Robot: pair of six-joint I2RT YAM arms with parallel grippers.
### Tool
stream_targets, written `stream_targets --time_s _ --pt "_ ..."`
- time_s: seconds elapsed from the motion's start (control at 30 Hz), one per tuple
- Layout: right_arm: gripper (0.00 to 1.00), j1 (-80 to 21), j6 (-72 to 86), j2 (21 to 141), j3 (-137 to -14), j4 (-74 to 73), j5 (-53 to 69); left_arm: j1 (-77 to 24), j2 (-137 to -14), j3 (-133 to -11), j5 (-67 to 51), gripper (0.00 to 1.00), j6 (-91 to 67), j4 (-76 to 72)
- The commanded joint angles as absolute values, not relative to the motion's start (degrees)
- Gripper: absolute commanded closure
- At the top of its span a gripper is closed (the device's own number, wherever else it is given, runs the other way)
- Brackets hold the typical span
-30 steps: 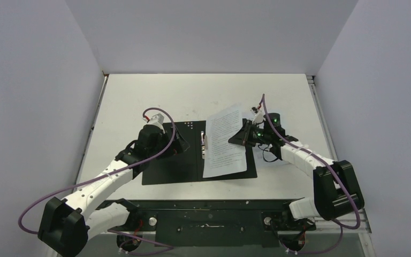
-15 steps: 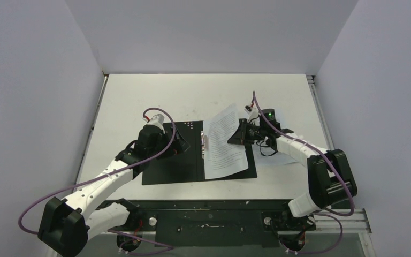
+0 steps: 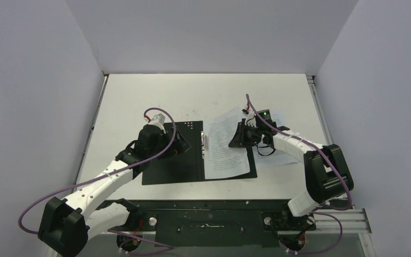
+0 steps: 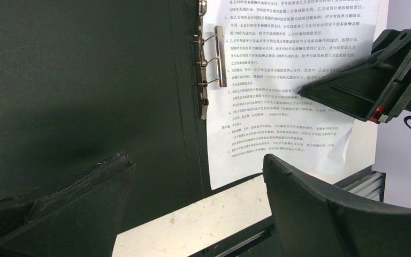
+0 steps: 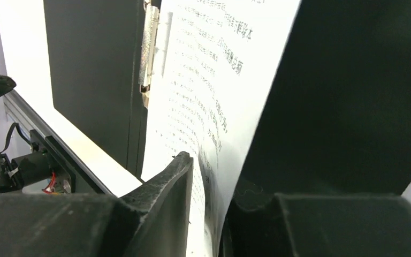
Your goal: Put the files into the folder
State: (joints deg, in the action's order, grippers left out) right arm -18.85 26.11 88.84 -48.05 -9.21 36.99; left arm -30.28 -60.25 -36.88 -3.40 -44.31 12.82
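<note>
The folder (image 3: 171,160) lies open on the table, black inside up, with its metal clip (image 3: 204,144) along the spine. One sheet of the files (image 3: 222,147) rests on the right half, its right edge raised between the fingers of my right gripper (image 3: 235,138). In the right wrist view the sheet (image 5: 214,64) runs through a narrow slit between the fingers of that gripper (image 5: 211,171). My left gripper (image 3: 182,144) hovers open over the left cover (image 4: 85,80), nothing between its fingers (image 4: 299,182).
More white sheets (image 3: 281,155) lie on the table right of the folder, under my right arm. The table's near edge and black rail (image 3: 208,206) run just in front of the folder. The clip (image 4: 214,64) sits against the sheet's left edge.
My right gripper carried the sheet's right edge down, then parted its fingers a little. The sheet now lies squarer on the right cover. The left arm stayed put.
</note>
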Motion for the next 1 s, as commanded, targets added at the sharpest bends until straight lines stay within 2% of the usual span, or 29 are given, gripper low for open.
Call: stream_targets --time_s 0.0,0.17,0.57,0.97 --pt "0.77 -19.50 25.39 88.60 -48.97 -9.10 34.11 -30.49 -59.68 -36.74 -4.20 0.10 -43.59 9.51" --pt "0.61 -19.54 25.41 88.55 -48.35 -9.70 31.52 -30.50 -59.59 -36.56 -4.29 0.10 -43.68 9.32" --pt "0.38 -19.54 24.61 88.66 -49.31 -11.68 23.01 -30.76 -59.32 -36.19 -4.13 0.10 -43.68 9.14" --pt "0.22 -19.64 24.86 88.78 -48.67 -11.01 17.49 -30.94 -59.67 -36.18 -4.26 0.10 -43.68 8.89"
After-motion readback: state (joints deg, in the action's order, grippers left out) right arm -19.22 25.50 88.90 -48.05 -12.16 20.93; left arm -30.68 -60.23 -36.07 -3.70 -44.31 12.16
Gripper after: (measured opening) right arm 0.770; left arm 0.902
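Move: The right hand already holds the file near its right edge. The middle of the folder's right half, where the sheet goes, lies about 6 cm below the hand, some 1 cm back and 1 cm to the left. The folder's metal clip is about 11 cm to the hand's left and 2 cm ahead; the second sheet lies roughly 18 cm to its right and 5 cm ahead. From the left hand, that half's middle is about 20 cm right, straight across, and 11 cm below. Rightward, down and a little forward, about 5 cm in all, the right hand eases away from the clip towards the folder's right edge. Its fingers, already loosening, spread wide to let go of the sheet, while the wrist tips them about 15 degrees more steeply down and turns slightly clockwise. ##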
